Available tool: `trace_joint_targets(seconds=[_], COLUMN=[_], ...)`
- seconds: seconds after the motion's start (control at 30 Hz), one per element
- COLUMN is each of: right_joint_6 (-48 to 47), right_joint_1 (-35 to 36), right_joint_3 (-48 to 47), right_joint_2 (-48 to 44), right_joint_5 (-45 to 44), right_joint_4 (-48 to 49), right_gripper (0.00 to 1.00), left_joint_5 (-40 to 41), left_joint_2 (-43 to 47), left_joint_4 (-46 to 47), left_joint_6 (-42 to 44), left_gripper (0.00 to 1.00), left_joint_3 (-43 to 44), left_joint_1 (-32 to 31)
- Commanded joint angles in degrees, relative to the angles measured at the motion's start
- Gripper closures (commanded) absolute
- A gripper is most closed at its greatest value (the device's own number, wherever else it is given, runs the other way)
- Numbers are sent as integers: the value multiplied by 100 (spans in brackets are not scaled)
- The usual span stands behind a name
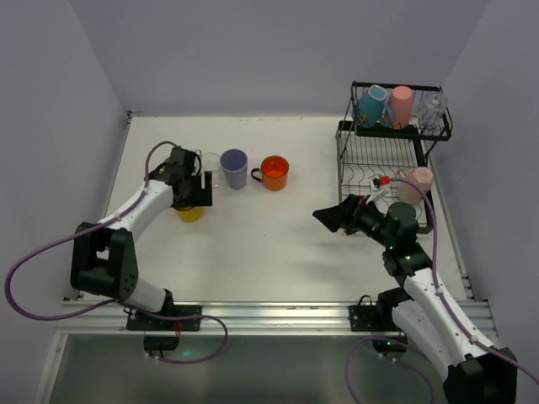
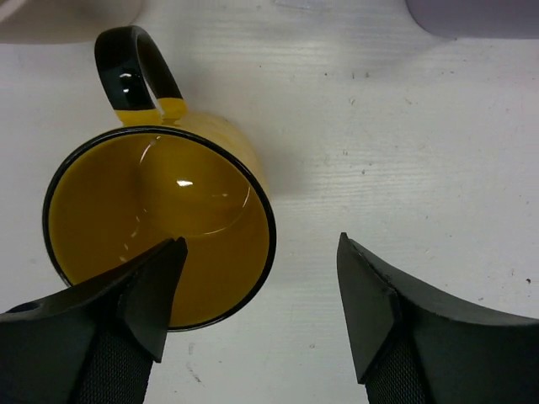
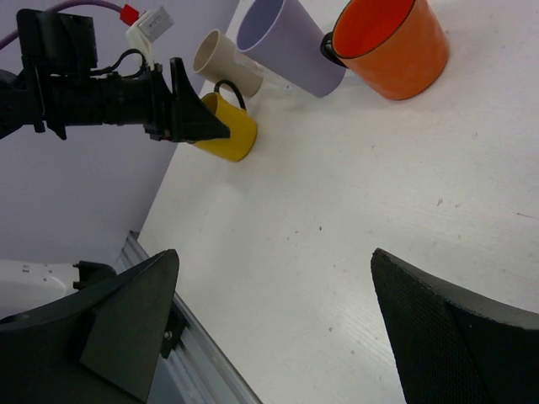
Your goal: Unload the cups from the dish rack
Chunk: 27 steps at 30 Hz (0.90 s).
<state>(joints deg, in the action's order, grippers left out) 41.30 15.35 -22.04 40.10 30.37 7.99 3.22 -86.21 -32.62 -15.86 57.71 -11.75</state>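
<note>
A yellow mug (image 2: 160,227) with a black handle stands upright on the table. My left gripper (image 2: 261,240) hangs open just above it, one finger over the mug's mouth, the other over bare table, and the mug's right rim lies between them untouched. From above, the left gripper (image 1: 192,200) covers most of the yellow mug (image 1: 189,214). Beside it stand a beige cup (image 3: 223,59), a lavender cup (image 1: 234,168) and an orange mug (image 1: 274,172). The black dish rack (image 1: 362,156) holds a blue mug (image 1: 370,105), a pink cup (image 1: 401,105) and a clear cup (image 1: 432,109) above, and a pale pink cup (image 1: 415,183) below. My right gripper (image 1: 327,217) is open and empty in front of the rack.
The white table's (image 1: 278,252) near edge meets a metal rail (image 3: 181,337) where the arm bases are bolted. Grey walls close in the left, back and right. The rack's upper shelf stands at the back right corner.
</note>
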Motion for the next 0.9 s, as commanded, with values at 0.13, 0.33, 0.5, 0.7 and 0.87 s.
trace_joint_targets(seconds=[0.13, 0.33, 0.5, 0.7, 0.87], right_joint_6=[-552, -974, -1115, -1168, -1596], right_joint_1=[3, -50, -445, -1509, -1904], right_joint_3=[-818, -1302, -1495, -1777, -1909], right_joint_2=[-380, -205, 252, 1052, 1702], right_joint_5=[-1283, -3464, -4784, -5452, -6227], right_joint_4=[-1131, -1915, -1959, -1538, -801], right_gripper=[1, 1, 1, 1, 1], left_joint_5=[-523, -1850, -3177, -3645, -3041], left_joint_2=[1149, 2441, 3540, 4481, 4841], left_joint_4=[124, 1011, 2224, 3007, 2527], left_joint_6=[30, -216, -269, -357, 222], left_gripper=[7, 0, 0, 0, 0], left_joint_3=[292, 680, -75, -1384, -1554], left_joint_1=[-12, -353, -697, -1259, -2049])
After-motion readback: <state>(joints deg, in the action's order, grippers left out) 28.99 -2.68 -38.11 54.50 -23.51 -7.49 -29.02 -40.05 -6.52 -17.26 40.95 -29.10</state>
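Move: Upside down in the rack, the pink mug is about 28 cm right of the right hand, 15 cm ahead and 12 cm lower; on the upper shelf the blue mug stands some 26 cm ahead, 12 cm right and 5 cm higher. From the left hand the pink mug lies roughly 65 cm right and 6 cm ahead, level with it; the yellow mug 3 cm left, 3 cm ahead and 3 cm below, the purple cup 11 cm right, 11 cm ahead. Swinging about 25 cm right and 9 cm forward, the open right hand goes over the rack towards the pink mug, turning clockwise some 65 degrees as its fingers dip. The left opens the rest of the way and lifts straight off the yellow mug's wall, then draws right and back, tilting its fingers up and turning clockwise, and finally sinks a little. ##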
